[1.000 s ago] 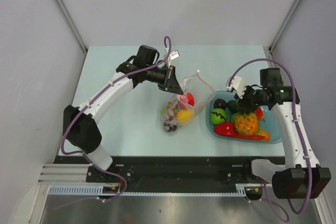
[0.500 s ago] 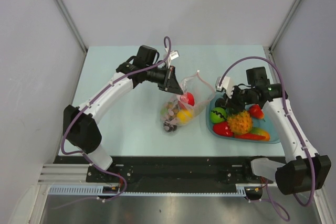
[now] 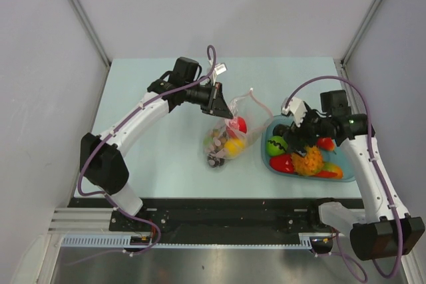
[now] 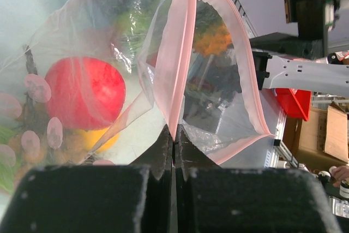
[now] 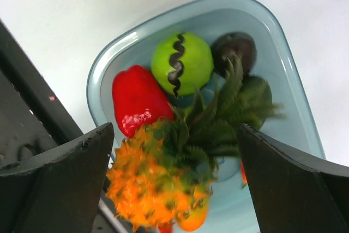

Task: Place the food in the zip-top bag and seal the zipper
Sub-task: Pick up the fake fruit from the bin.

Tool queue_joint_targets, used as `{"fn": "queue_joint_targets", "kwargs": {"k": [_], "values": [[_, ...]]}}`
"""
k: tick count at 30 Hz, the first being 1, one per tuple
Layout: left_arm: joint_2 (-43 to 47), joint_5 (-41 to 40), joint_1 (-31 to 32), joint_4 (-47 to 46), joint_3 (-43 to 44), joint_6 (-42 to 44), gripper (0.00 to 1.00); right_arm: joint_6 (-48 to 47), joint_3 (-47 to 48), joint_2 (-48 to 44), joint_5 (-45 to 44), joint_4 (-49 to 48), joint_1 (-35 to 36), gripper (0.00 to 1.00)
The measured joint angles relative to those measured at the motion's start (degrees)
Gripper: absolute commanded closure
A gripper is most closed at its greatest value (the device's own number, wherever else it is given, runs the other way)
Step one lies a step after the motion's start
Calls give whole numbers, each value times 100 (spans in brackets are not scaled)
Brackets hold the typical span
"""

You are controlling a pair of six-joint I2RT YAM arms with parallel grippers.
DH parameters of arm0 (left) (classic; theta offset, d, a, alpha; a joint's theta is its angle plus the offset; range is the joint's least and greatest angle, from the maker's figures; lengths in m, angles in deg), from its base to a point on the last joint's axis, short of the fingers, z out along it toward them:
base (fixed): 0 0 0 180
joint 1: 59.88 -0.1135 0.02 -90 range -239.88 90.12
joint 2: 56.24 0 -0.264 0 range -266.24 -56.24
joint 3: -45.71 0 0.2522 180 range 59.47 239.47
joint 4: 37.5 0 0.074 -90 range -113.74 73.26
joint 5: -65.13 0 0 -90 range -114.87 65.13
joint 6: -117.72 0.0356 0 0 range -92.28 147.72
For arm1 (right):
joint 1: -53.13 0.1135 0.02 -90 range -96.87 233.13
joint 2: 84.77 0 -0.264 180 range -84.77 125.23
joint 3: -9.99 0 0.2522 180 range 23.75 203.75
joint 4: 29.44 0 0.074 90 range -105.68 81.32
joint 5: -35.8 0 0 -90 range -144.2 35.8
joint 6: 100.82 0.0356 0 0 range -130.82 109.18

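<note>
The clear zip-top bag (image 3: 228, 136) lies mid-table and holds a red fruit (image 4: 84, 91), a yellow lemon (image 3: 233, 146) and a brown grape cluster (image 3: 214, 143). My left gripper (image 3: 223, 109) is shut on the bag's pink zipper (image 4: 182, 53) and holds the mouth edge up (image 4: 173, 133). My right gripper (image 3: 297, 139) is open above the tray, its jaws wide either side of the orange pineapple (image 5: 163, 184) with a green crown, which lies in the tray (image 3: 308, 160).
The light blue tray (image 5: 98, 80) at the right also holds a green ball with a black squiggle (image 5: 181, 64), a red pepper (image 5: 136, 102), a dark round piece (image 5: 233, 47) and more pieces. The right wall stands close beside it.
My right gripper swung left over the tray, then came back and lower over the pineapple, which shifted slightly. The left gripper and bag have not moved.
</note>
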Motion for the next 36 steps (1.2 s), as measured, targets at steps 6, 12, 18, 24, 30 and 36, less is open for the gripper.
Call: {"fn": "queue_joint_targets", "kwargs": {"k": [6, 12, 18, 24, 30, 36], "values": [[4, -7, 0, -76, -24, -68, 100, 929, 485, 216, 20, 39, -791, 0], [9, -24, 0, -144, -114, -118, 100, 1569, 688, 391, 168, 223, -1228, 0], [24, -20, 0, -175, -140, -118, 100, 1541, 732, 1154, 203, 577, -1082, 0], [37, -20, 0, -184, -166, -114, 100, 1615, 723, 1681, 85, 448, -610, 0], [107, -24, 0, -184, -188, -109, 100, 1770, 531, 2131, -208, 254, -334, 0], [232, -42, 0, -201, -326, -109, 100, 1768, 483, 2249, -529, 223, -245, 17]]}}
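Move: The pineapple, freshly released, lies about 5 cm to the right of the open right fingers, 3 cm back and 9 cm below them, its leafy crown reaching up towards the gap. The watermelon ball sits some 6 cm left and 3 cm ahead of that hand, the red pepper 4 cm left and 3 cm back, the dark avocado 4 cm left and 9 cm ahead, all roughly 12 cm down. From the left hand, the pineapple is about 28 cm right, 9 cm back and 14 cm below. The right hand, fingers already wide open and staying so, first swings about 4 cm to its right and rises a little with a slight push forward, turning clockwise some 20 degrees so the crown lines up in the gap. Then it turns downward, sinking about 10 cm from that high point while easing back a few centimetres to the left and tipping to point more steeply into the bin, ending with the open fingers either side of the pineapple's crown and not closing. ##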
